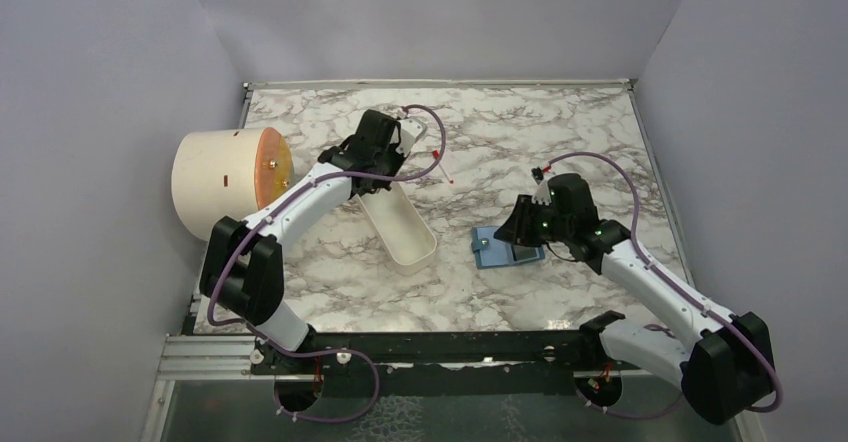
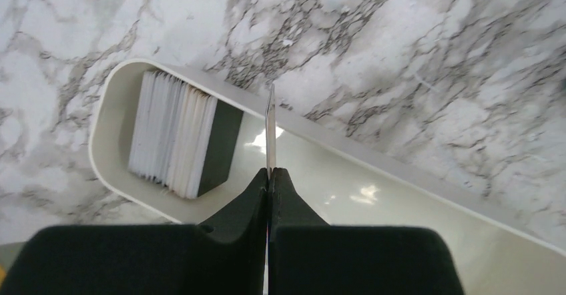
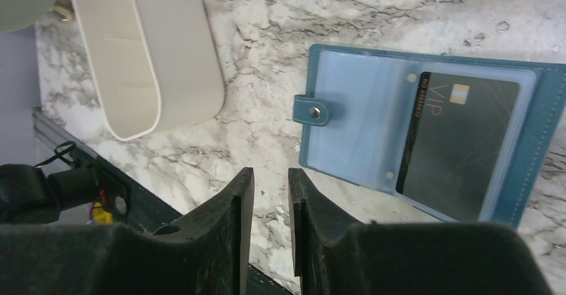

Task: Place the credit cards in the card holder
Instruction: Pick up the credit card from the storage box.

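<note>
My left gripper [image 2: 269, 172] is shut on a thin credit card [image 2: 270, 128], seen edge-on and standing up from the fingertips over the long white tray [image 2: 400, 169]. A stack of cards [image 2: 175, 141] with a dark-faced one at its front stands on edge in the tray's rounded end. In the top view the left gripper [image 1: 372, 165] hangs over the tray's far end. The teal-blue card holder [image 3: 354, 118] lies open on the marble with a dark grey card [image 3: 464, 141] in its clear pocket. My right gripper [image 3: 270, 173] hovers just beside the holder's snap side, slightly open and holding nothing.
A cream cylinder with a round orange face [image 1: 225, 177] lies at the table's left edge. The white tray [image 1: 400, 224] runs diagonally mid-table, left of the card holder [image 1: 492, 252]. Purple cables loop over both arms. Grey walls close in three sides.
</note>
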Motion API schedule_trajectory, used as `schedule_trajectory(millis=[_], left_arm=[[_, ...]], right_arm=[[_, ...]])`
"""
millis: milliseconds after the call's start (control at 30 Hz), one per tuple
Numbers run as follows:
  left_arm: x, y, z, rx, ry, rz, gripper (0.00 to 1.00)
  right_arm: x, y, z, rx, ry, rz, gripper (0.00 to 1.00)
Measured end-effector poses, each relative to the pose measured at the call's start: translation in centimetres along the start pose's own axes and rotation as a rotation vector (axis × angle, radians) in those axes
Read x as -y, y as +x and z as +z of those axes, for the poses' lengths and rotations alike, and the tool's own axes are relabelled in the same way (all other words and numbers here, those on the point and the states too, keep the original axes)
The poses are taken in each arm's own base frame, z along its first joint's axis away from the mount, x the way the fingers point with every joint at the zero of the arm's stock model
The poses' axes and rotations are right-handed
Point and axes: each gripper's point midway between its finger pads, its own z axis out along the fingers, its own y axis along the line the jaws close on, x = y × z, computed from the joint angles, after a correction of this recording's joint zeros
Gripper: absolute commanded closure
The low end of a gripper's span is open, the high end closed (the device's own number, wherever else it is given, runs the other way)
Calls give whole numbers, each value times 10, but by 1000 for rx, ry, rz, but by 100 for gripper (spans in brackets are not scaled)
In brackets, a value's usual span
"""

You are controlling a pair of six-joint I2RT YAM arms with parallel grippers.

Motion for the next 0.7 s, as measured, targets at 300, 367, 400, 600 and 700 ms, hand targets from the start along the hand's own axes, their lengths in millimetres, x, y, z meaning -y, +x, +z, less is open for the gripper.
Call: schedule_trajectory(millis=[300, 367, 400, 600, 700], left_arm=[[39, -25, -10, 83, 176, -303, 100], [44, -31, -15, 96, 204, -360, 100], [47, -35, -18, 105, 220, -385, 100], [66, -60, -43, 184, 355, -484, 100], [82, -71, -61, 240, 466, -528, 100]], right_arm=[[-31, -11, -9, 52, -148, 13, 73], [-38, -15, -12, 68, -183, 18, 73], [-42, -17, -13, 76, -199, 21, 73], [-60, -20, -15, 91, -302, 54, 54], [-68, -22, -17, 100, -353, 74, 44]])
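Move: The left hand already holds the raised credit card; the open card holder lies about 12 cm back, 22 cm to its right and 13 cm below. The storage box's middle is some 4 cm back and 1 cm left, the remaining cards 5 cm ahead and 5 cm left, both around 10 cm below. From the right hand, the held card is about 17 cm ahead, 20 cm left and 1 cm higher; the holder is 4 cm ahead, 2 cm right and 10 cm below. Still pinching the credit card, the left hand carries it about 9 cm right and 7 cm up, drawing back some 5 cm, away from the storage box towards the right gripper, its fingers swinging some 40 degrees to point rightward. The empty right hand rises above the card holder and shifts left towards the card, tilting its fingers leftward and spreading them wider near the end. ##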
